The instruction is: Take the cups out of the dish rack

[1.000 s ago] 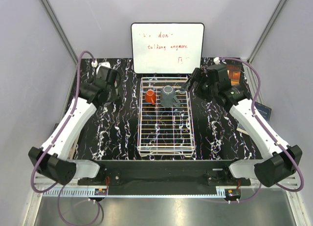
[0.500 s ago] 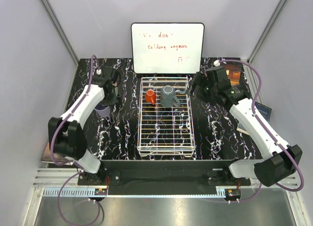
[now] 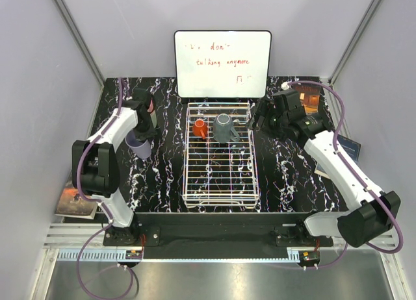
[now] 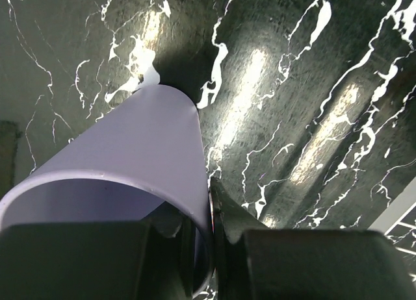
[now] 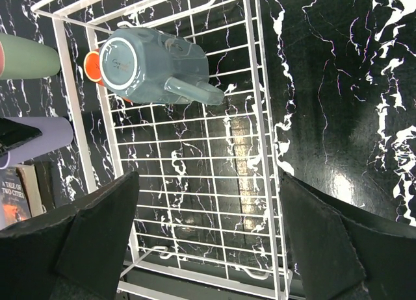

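My left gripper (image 4: 211, 212) is shut on the rim of the tall lavender cup (image 4: 130, 157), one finger inside and one outside. The cup's base is down at the black marble table, left of the dish rack (image 3: 221, 170); in the top view the lavender cup (image 3: 138, 145) shows below the left gripper (image 3: 147, 121). An orange-red cup (image 3: 200, 128) and a dark grey mug (image 3: 225, 128) lie at the rack's far end. My right gripper (image 5: 208, 189) hangs open above the rack's right side (image 5: 263, 150), nothing between its fingers. The grey mug (image 5: 153, 66) lies ahead of it, handle toward the gripper.
A pale green cup (image 5: 26, 56) lies on the table outside the rack's left side. A whiteboard (image 3: 222, 63) with red writing stands behind the rack. Books lie at the table's left (image 5: 13, 196) and far right (image 3: 312, 99) edges.
The left arm has folded back and the lavender cup has come into view, lowered to the table left of the rack. The right gripper has barely shifted and stays open.
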Action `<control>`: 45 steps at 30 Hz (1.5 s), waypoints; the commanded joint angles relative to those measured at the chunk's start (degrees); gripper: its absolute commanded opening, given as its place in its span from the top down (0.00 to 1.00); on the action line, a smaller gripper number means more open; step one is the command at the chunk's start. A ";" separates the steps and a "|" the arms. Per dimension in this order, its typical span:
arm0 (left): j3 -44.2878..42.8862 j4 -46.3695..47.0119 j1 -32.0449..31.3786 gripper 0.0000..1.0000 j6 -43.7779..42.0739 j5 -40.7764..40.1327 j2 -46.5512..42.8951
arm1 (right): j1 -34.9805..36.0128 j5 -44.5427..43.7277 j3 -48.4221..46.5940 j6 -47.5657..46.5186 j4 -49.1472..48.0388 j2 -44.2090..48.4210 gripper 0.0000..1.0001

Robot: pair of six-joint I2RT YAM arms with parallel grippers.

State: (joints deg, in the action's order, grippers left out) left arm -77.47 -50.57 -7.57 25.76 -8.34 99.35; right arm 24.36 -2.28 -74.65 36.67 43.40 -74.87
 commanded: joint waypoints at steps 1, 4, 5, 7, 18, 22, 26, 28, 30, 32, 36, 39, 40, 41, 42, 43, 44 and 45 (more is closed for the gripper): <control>-1.89 2.66 0.37 1.00 1.22 3.07 -0.30 | -0.10 0.70 -0.93 -1.95 0.55 -0.63 0.05; -1.37 2.58 0.28 0.98 1.31 2.45 -1.26 | -0.10 0.62 -1.11 -2.56 0.55 -1.06 0.04; -1.28 2.66 0.28 0.94 1.22 1.93 -1.61 | -0.10 0.61 -1.11 -2.65 0.55 -1.07 0.04; -1.45 2.58 0.37 0.76 1.31 1.75 -2.84 | -0.10 0.61 -1.11 -2.83 0.55 -1.33 0.04; -5.32 -1.72 0.28 0.36 2.19 -0.09 -9.17 | -0.10 0.35 -1.37 -3.00 0.55 -1.51 0.05; -7.60 -2.70 -0.42 0.34 4.29 -1.68 -15.75 | -0.10 -0.18 -1.37 -3.44 0.55 -0.89 0.04; -7.96 -0.16 -5.67 0.34 6.32 -2.12 -21.38 | -0.10 -0.53 -1.11 -3.53 0.55 -1.07 0.04; -8.48 0.73 -8.50 0.34 6.76 -2.91 -21.92 | -0.10 -0.44 -1.37 -3.53 0.55 -1.24 0.05; -9.27 1.70 -12.89 0.33 6.67 -4.05 -19.83 | -0.10 -0.35 -1.46 -3.35 0.55 -1.16 0.05; -10.33 1.70 -15.79 0.34 6.67 -4.41 -17.54 | -0.10 -0.44 -1.64 -3.62 0.55 -0.80 0.05; -11.91 2.84 -18.44 0.35 6.32 -4.14 -12.09 | -0.01 -1.58 -1.20 -3.88 1.16 1.39 0.05; -11.56 6.17 -18.97 0.34 6.85 -0.74 -8.13 | -0.10 -1.85 0.20 -4.15 1.60 2.79 0.05; -11.65 7.92 -19.32 0.35 6.94 -0.02 -6.90 | -0.10 -1.76 0.64 -4.23 1.69 3.15 0.05; -12.00 8.29 -19.58 0.35 7.11 -0.10 -4.54 | -0.01 -1.76 1.00 -4.06 1.78 3.41 0.05; -13.04 8.73 -19.85 0.35 7.11 -0.10 -3.30 | -0.10 -1.67 1.44 -4.06 2.04 3.85 0.05; -13.49 9.51 -20.11 0.35 7.03 0.16 -2.42 | -0.10 -1.67 1.70 -3.88 2.39 4.12 0.05; -13.93 9.96 -20.29 0.36 7.02 0.43 -0.41 | -0.10 -1.76 1.96 -3.79 2.66 4.47 0.05; -15.24 10.13 -20.37 0.35 6.68 0.86 0.40 | -0.19 -1.76 2.49 -3.71 2.83 5.17 0.05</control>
State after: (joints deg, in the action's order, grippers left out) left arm -87.99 -45.54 -27.11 32.18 -9.50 96.90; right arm 24.36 -2.55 -73.45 33.45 45.17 -72.47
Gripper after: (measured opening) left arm 0.649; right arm 0.952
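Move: The left hand still pinches the right rim of the purple cup, whose middle is about 4 cm to its left, 1 back and 5 below. Its next aim, the small red mug in the rack, lies some 19 cm right, 5 ahead and 3 lower, the grey mug about 8 cm right of that and level with it. The stacked cups stand 9 cm ahead, 2 left. From the right hand, the red mug is roughly 18 cm left, 6 ahead, 17 below. Opening first, almost in place, the left fingers let go of the purple cup's rim and spread to about two thirds; the hand then rises some 18 cm clear of it, fingertips tilting forward about 30 degrees. At the top it swings right and comes down again towards the red mug, ending about 14 cm right and 9 cm up, the tilt partly undone and fingers still open. ##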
